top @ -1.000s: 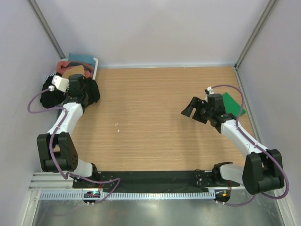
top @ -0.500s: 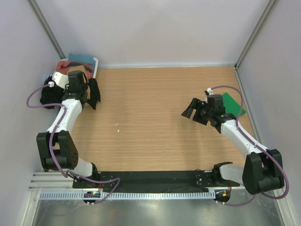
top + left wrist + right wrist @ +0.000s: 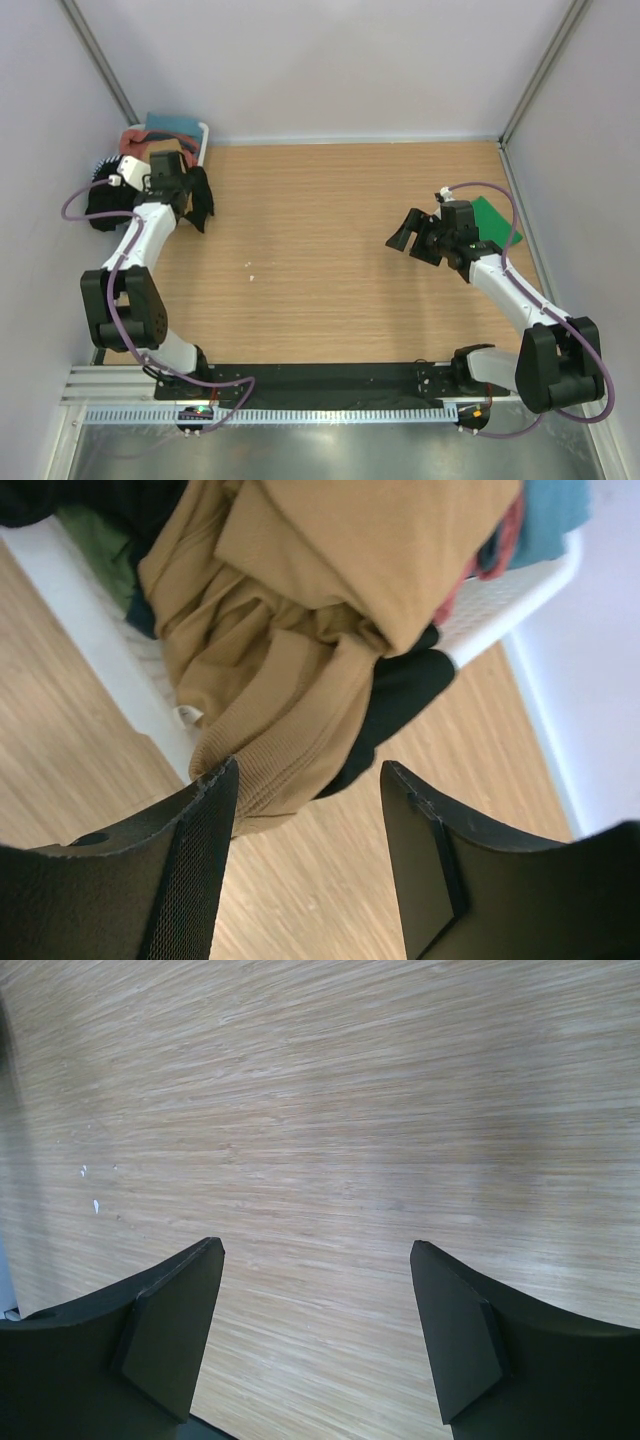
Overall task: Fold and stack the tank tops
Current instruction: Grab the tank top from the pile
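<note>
The tan tank top [image 3: 300, 630] lies bunched in a white basket [image 3: 110, 670] and hangs over its rim onto the table. My left gripper [image 3: 305, 810] is open right at the top's ribbed hem, with the left finger [image 3: 190, 860] against the hem and nothing held. In the top view the left gripper [image 3: 178, 160] is at the basket [image 3: 203, 135] at the back left, and the arm hides part of the tan top. The green tank top [image 3: 497, 222] lies flat at the right, behind my right arm. My right gripper [image 3: 405, 232] is open and empty over bare wood, as the right wrist view [image 3: 315, 1270] shows.
The basket also holds black cloth [image 3: 400, 695], teal cloth [image 3: 550, 510], red cloth [image 3: 500, 550] and dark green cloth [image 3: 95, 540]. Black cloth [image 3: 202, 200] drapes over the basket's side onto the table. Walls close in the left, back and right.
My left wrist has turned and shifted a little toward the basket's rim. The right arm has not moved.
</note>
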`<action>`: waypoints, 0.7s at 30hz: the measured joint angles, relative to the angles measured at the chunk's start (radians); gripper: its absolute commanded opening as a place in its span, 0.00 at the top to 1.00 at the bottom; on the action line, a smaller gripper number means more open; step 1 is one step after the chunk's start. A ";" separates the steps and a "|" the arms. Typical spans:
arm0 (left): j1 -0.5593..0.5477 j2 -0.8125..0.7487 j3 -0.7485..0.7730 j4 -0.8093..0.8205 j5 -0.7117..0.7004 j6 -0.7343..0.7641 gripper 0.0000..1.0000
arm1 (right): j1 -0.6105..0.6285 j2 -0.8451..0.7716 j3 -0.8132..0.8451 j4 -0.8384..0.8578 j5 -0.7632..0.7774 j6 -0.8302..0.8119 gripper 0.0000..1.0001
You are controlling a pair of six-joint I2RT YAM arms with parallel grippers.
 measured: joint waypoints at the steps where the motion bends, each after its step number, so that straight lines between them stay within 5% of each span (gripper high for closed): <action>1: 0.000 0.008 0.003 -0.012 -0.005 -0.005 0.39 | 0.000 0.000 0.000 0.000 0.000 0.000 0.18; 10: 0.004 0.050 0.009 -0.085 -0.044 -0.030 0.42 | 0.000 0.000 0.000 -0.002 0.000 0.000 0.18; 13: 0.009 0.050 0.009 -0.097 -0.051 -0.032 0.66 | 0.000 0.000 0.000 -0.003 0.000 0.000 0.18; 14: 0.013 0.050 0.009 -0.102 -0.051 -0.033 0.83 | 0.000 0.000 0.000 -0.003 0.000 0.000 0.18; 17: 0.033 0.051 0.008 -0.109 -0.035 -0.028 1.00 | 0.000 0.000 0.000 -0.003 0.000 0.000 0.18; 21: 0.063 0.051 -0.004 -0.091 0.003 -0.026 1.00 | 0.000 0.000 0.000 -0.005 0.000 0.000 0.18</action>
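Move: The hanging corner of the tan tank top lies about 4 cm to the left hand's left, 1 cm back and 6 cm below. The black tank top beside it hangs some 4 cm to the right of that corner and 2 cm farther out; the white basket's middle is roughly 9 cm ahead of the hand, 8 cm left and 8 cm below. From the idle right hand the tan corner is around 42 cm left and 10 cm ahead, about level. Left hand sinks about 4 cm, drifting left and back to the tan tank top's hanging corner, and shuts its fingers. ##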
